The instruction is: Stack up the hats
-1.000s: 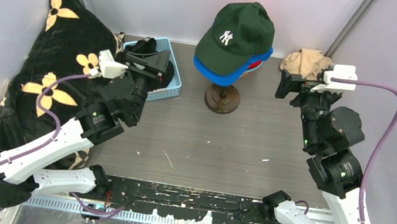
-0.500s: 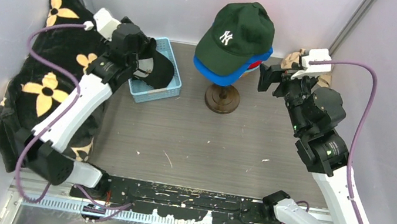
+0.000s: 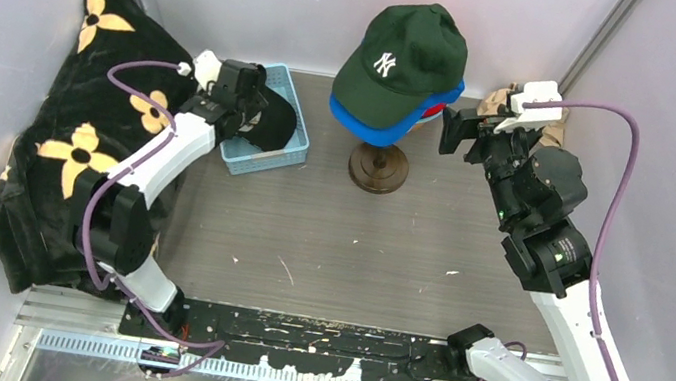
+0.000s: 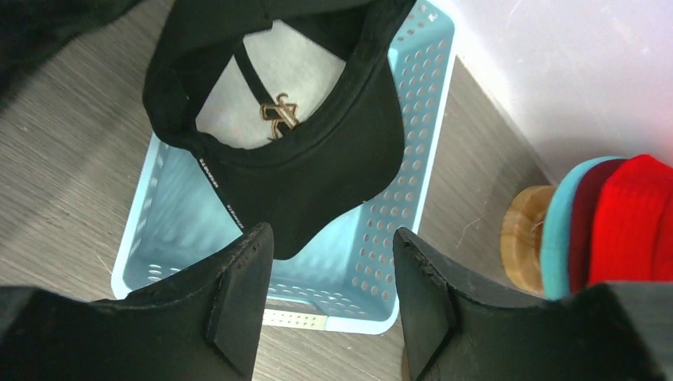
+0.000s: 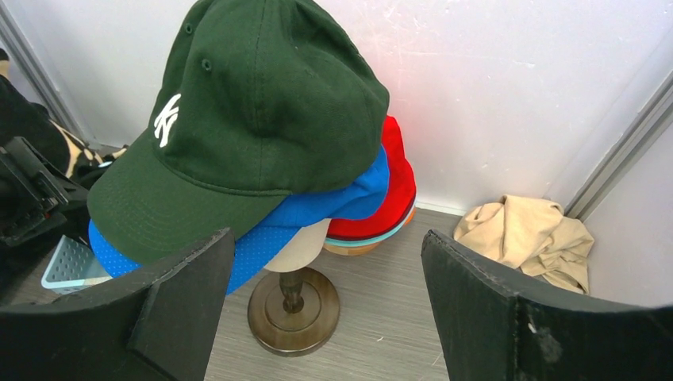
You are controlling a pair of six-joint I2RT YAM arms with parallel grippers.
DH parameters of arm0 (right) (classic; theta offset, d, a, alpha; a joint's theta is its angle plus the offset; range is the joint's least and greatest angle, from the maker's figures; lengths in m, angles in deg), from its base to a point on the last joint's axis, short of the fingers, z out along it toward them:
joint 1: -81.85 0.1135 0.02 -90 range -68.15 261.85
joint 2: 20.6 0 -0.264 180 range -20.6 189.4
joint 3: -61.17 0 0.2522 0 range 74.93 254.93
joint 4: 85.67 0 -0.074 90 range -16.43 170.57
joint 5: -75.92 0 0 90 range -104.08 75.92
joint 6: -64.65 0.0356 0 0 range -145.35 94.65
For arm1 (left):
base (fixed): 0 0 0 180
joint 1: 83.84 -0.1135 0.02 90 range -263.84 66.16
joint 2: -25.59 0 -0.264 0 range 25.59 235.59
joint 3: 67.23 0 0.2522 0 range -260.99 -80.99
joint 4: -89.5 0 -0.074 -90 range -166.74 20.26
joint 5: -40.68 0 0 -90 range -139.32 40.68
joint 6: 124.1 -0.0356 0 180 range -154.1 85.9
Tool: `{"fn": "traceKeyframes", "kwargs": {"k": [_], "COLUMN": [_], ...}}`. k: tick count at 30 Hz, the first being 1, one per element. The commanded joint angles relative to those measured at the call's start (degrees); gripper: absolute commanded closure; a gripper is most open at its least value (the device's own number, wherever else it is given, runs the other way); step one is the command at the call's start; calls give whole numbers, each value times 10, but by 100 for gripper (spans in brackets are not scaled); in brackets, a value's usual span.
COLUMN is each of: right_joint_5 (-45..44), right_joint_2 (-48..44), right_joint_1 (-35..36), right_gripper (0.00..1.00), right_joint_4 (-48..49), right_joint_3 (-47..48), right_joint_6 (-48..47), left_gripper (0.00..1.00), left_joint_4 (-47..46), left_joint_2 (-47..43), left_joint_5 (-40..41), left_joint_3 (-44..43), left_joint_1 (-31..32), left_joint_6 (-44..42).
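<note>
A dark green "NY" cap tops the stack of hats on the stand. Under it sit a blue cap, then a red hat and a teal one. A black cap lies upside down in the light blue basket, its gold buckle showing. My left gripper hovers open over the basket's left side, just short of the cap's brim. My right gripper stands open to the right of the stack, holding nothing.
The stand's round wooden base rests on the table under the stack. A beige rag lies in the back right corner. A black flowered cloth covers the left side. Walls close in on three sides.
My left arm has come down over the basket. The right gripper has shifted left toward the stack, then held still.
</note>
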Motion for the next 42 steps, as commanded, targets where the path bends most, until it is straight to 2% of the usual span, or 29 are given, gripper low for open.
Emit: {"fn": "traceKeyframes", "kwargs": {"k": [1,12,26,34,36,39,42], "right_joint_5": [-16,-20,-28,-32,-34,-34,-30], "right_joint_2": [-4,1,13,28,32,37,40], "right_joint_1": [-1,-1,-1,-1,-1,-1,-1], "right_gripper": [8,8,8,8,8,8,8], "right_joint_4": [40,45,45,45,45,44,43], "right_joint_3": [-3,-19,-19,-15,-15,-13,-13], "right_joint_6": [-7,-7,-11,-12,-13,-13,-13], "left_gripper": [43,43,44,47,52,68,98], "left_joint_4": [-30,-44,-86,-112,-125,-144,-170], "left_joint_2": [22,45,86,135,147,159,154], "left_joint_5": [-27,-3,-16,-40,-48,-57,-59], "left_joint_3": [18,70,83,62,59,57,62], "left_joint_1": [-6,-12,-51,-77,-82,-86,-87], "left_joint_6": [35,54,59,53,57,60,60]}}
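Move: The black cap, last one in the blue basket, has its middle about 9 cm ahead of the left hand and 15 cm below, neither left nor right; the basket's middle is about 7 cm ahead and 18 cm down. The head stand's foot is roughly level with the left hand and 30 cm to its right, 20 cm below; the green cap above it is 2 cm ahead, 31 cm right and 20 cm higher. From the right hand, the black cap lies some 26 cm ahead, 41 cm left and 40 cm down. The left hand sinks about 15 cm into the blue basket, first nearly straight down with the fingers tipping some 10 degrees steeper, then slanting left and forward by about 4 cm each, and at the very end its half-open fingers close and pinch the near rim of the black cap at the strip with white lettering. Meanwhile the right hand, still wide open and touching nothing, eases about 3 cm down and 3 cm forward towards the green cap on the stand. ##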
